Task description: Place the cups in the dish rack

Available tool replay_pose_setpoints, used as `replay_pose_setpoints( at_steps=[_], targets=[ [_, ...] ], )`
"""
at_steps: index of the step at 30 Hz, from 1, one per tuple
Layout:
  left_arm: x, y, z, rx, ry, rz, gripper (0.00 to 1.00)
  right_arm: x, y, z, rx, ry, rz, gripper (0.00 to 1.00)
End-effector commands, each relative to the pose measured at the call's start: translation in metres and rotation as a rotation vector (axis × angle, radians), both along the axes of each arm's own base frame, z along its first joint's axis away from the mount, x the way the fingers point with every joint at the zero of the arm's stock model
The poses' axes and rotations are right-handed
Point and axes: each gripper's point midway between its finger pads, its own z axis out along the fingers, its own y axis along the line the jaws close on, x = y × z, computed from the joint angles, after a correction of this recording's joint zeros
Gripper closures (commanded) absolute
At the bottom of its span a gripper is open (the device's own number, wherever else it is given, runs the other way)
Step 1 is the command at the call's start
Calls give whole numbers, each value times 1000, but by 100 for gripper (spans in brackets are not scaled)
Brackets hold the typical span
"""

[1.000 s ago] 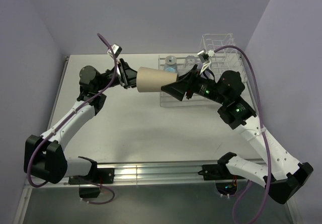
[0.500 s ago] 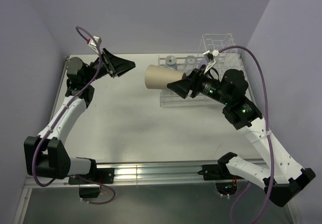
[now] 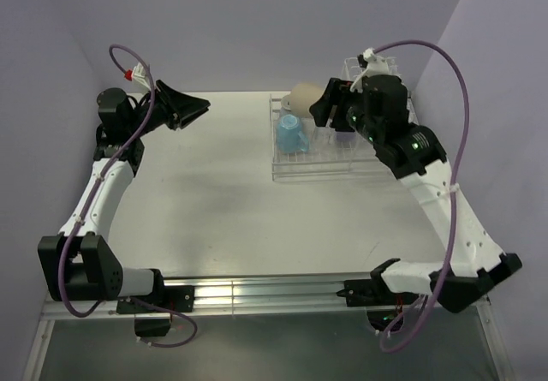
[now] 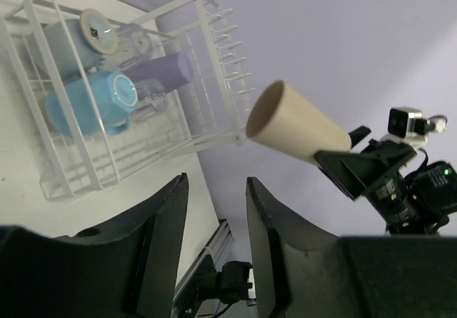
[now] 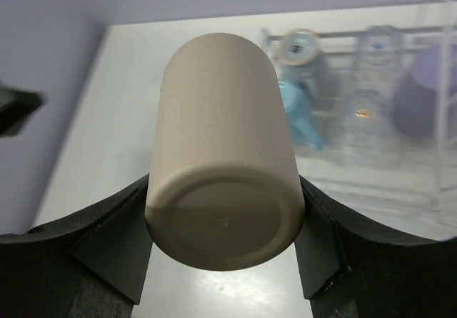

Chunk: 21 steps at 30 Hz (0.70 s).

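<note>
The tan cup [image 3: 301, 97] hangs on its side above the far left corner of the white dish rack [image 3: 282, 175], with my right gripper [image 3: 322, 107] shut on its base end. Seen from the right wrist, the tan cup [image 5: 221, 161] fills the middle, a finger [image 5: 325, 243] on each side. In the rack lie a light blue mug [image 3: 291, 133], a second blue mug [image 4: 68, 43], two clear glasses [image 4: 153, 93] and a lavender tumbler [image 4: 166, 71]. My left gripper [image 3: 201, 107] is open and empty, high at the far left, well apart from the cup [image 4: 296, 128].
The rack's taller divider section [image 3: 372, 74] rises at the far right beside the right wall. The purple back wall is close behind both grippers. A metal rail [image 3: 257, 294] runs along the table's near edge by the arm bases.
The left gripper let go of the tan cup's rim end and pulled back to the far left. The right arm carried the cup rightwards and toward the back wall, over the rack's far corner.
</note>
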Motion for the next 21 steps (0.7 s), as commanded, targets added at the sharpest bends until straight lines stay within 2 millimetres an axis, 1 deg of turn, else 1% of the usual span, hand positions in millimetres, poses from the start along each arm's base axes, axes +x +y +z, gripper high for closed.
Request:
replay_pose_setpoints(
  at_steps=[1,2,3,5,6,8,9,11,12,14,15,21],
  targets=[
    [-13,4,19,68,-65,29,56,26,-47,-38,-261,122,-233,96],
    [-15,4,16,72,-47,30,56,31,-48,-42,-286,137,-244,97],
    [-19,4,18,82,-58,31,56,39,-48,-52,-316,166,-253,98],
    [-22,5,15,95,-41,31,56,43,-50,-64,-355,197,-269,98],
    [-26,5,14,106,-36,25,56,46,-50,-73,-375,218,-274,98],
    [-29,4,11,116,-28,17,56,50,-56,-84,-412,243,-303,98],
    [-30,4,8,119,-18,13,56,54,-56,-93,-434,266,-309,98],
    [-34,3,8,113,-22,2,57,58,-59,-104,-472,291,-329,98],
    [-35,3,6,111,-24,-2,57,61,-59,-113,-490,311,-332,98],
    [-36,3,5,111,-22,-6,57,64,-58,-121,-501,328,-329,98],
    [-36,3,3,113,-21,-6,57,66,-58,-128,-512,343,-328,98],
    [-37,3,-4,122,-5,-11,57,67,-59,-141,-542,370,-327,98]
  ],
)
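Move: My right hand already holds the beige cup. The place it is going to is the empty front-row spot in the dish rack, about 10 cm ahead, 12 cm to the right and some 31 cm below. From this hand the glass is about 10 cm ahead and 5 cm right, the blue mug 10 cm ahead and 4 cm left, and the purple cup 17 cm ahead and 12 cm right, all near that lower level. From my empty left hand the spot is roughly 36 cm right, 4 cm ahead and 27 cm down. I lower the beige cup about 15 cm towards the rack with my right hand, starting with a forward swing of some 6 cm and drifting 5 cm right, easing off near the end. My wrist rolls its left side down, turns clockwise and tips the cup's mouth well downwards, some 40 degrees in all, while my fingers keep their hold. My left hand backs off about 3 cm. ##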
